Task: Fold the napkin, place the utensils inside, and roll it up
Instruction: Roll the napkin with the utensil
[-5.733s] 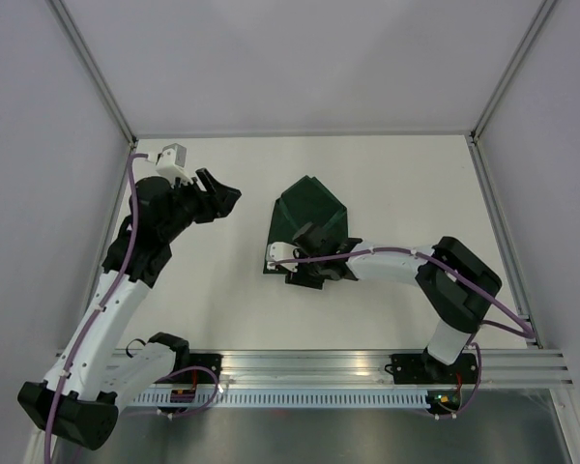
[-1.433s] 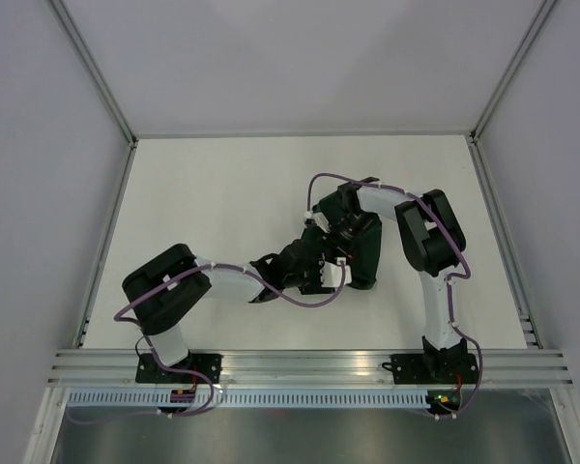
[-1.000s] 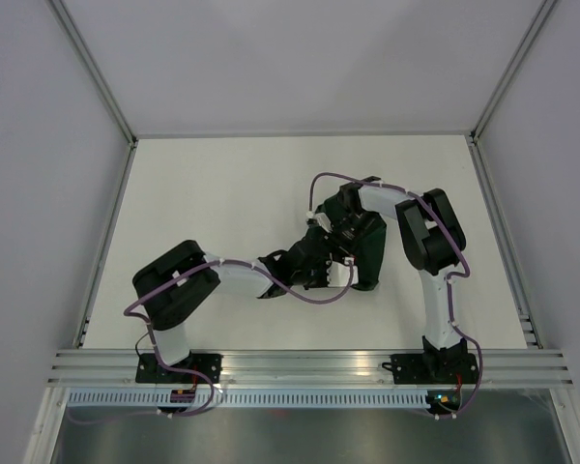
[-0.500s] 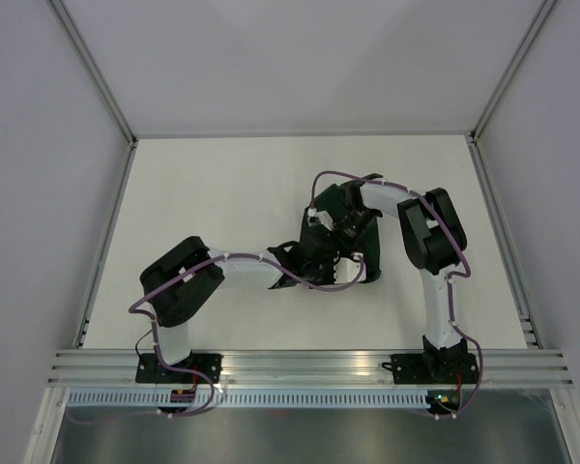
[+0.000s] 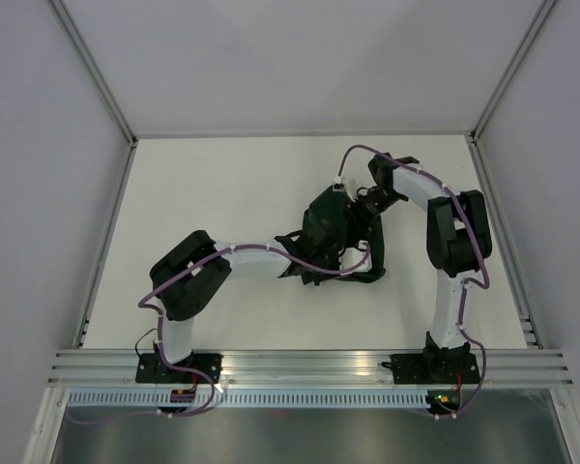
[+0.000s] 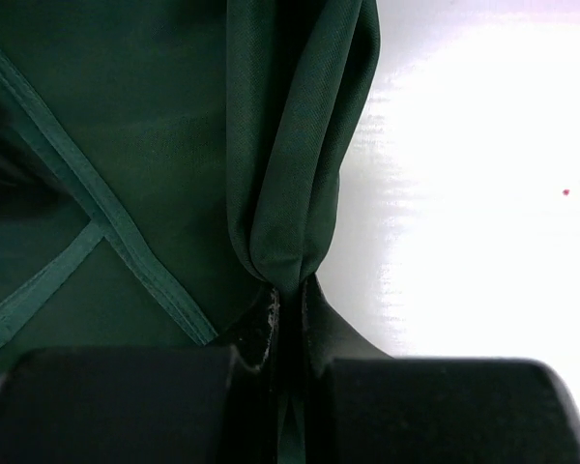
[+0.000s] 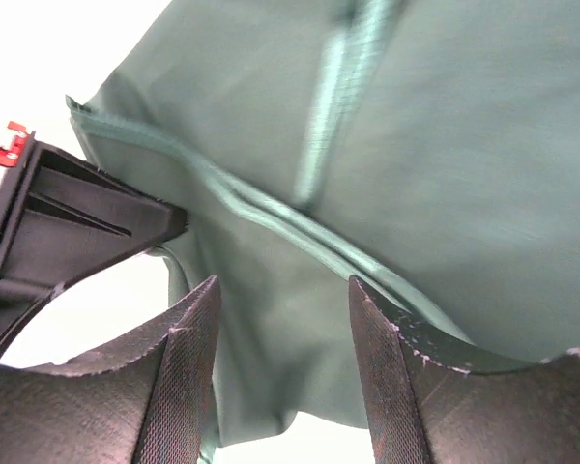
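Observation:
The dark green napkin [image 5: 334,222] lies bunched and partly folded in the middle of the white table. My left gripper [image 5: 316,259] reaches in from the left and is shut on a gathered fold of the napkin [image 6: 300,193]; in the left wrist view the cloth is pinched between the black fingers [image 6: 321,319]. My right gripper [image 5: 364,204] hangs over the napkin's far right side and is open. In the right wrist view nothing sits between its textured fingers [image 7: 188,387], and the napkin [image 7: 425,145] lies beyond them. The utensils are out of view.
The white table [image 5: 213,184] is bounded by white walls with aluminium posts [image 5: 106,97] at the back corners. A metal rail [image 5: 309,365] with both arm bases runs along the near edge. The left gripper's black body [image 7: 72,213] shows beside the right fingers.
The left gripper has moved right onto the napkin and shut on a fold. The right gripper has opened, let go of the cloth and drawn back toward the far right.

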`<move>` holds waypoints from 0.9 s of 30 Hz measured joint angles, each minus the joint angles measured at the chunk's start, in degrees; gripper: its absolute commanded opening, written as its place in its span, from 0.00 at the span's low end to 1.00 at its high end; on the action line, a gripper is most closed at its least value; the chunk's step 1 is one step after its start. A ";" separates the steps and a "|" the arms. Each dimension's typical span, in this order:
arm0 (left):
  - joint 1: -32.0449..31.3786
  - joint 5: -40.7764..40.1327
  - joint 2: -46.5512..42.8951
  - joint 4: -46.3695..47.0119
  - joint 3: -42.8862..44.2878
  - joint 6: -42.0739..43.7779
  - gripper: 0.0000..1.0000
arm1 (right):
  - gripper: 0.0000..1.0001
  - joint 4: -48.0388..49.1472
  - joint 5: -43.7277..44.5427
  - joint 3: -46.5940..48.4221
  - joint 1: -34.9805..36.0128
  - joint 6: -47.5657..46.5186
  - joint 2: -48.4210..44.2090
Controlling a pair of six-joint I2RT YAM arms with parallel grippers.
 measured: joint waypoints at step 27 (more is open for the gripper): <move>12.37 35.63 19.12 -30.62 26.73 -11.76 0.02 | 0.56 17.40 -6.45 -29.70 -17.79 -9.70 -32.96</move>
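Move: The napkin's middle lies about 5 cm left of the right hand, level with it and some 4 cm below; its near right corner is roughly 10 cm back and 4 cm right. The near fold between the left fingers sits about 9 cm back and 7 cm left of the right hand. From the left hand, the napkin's middle is some 8 cm ahead and 2 cm right, at about its height. Open right hand swings right 10 cm and up, forward then back, off napkin; still-pinching left tips fingertips 45° baseward. ##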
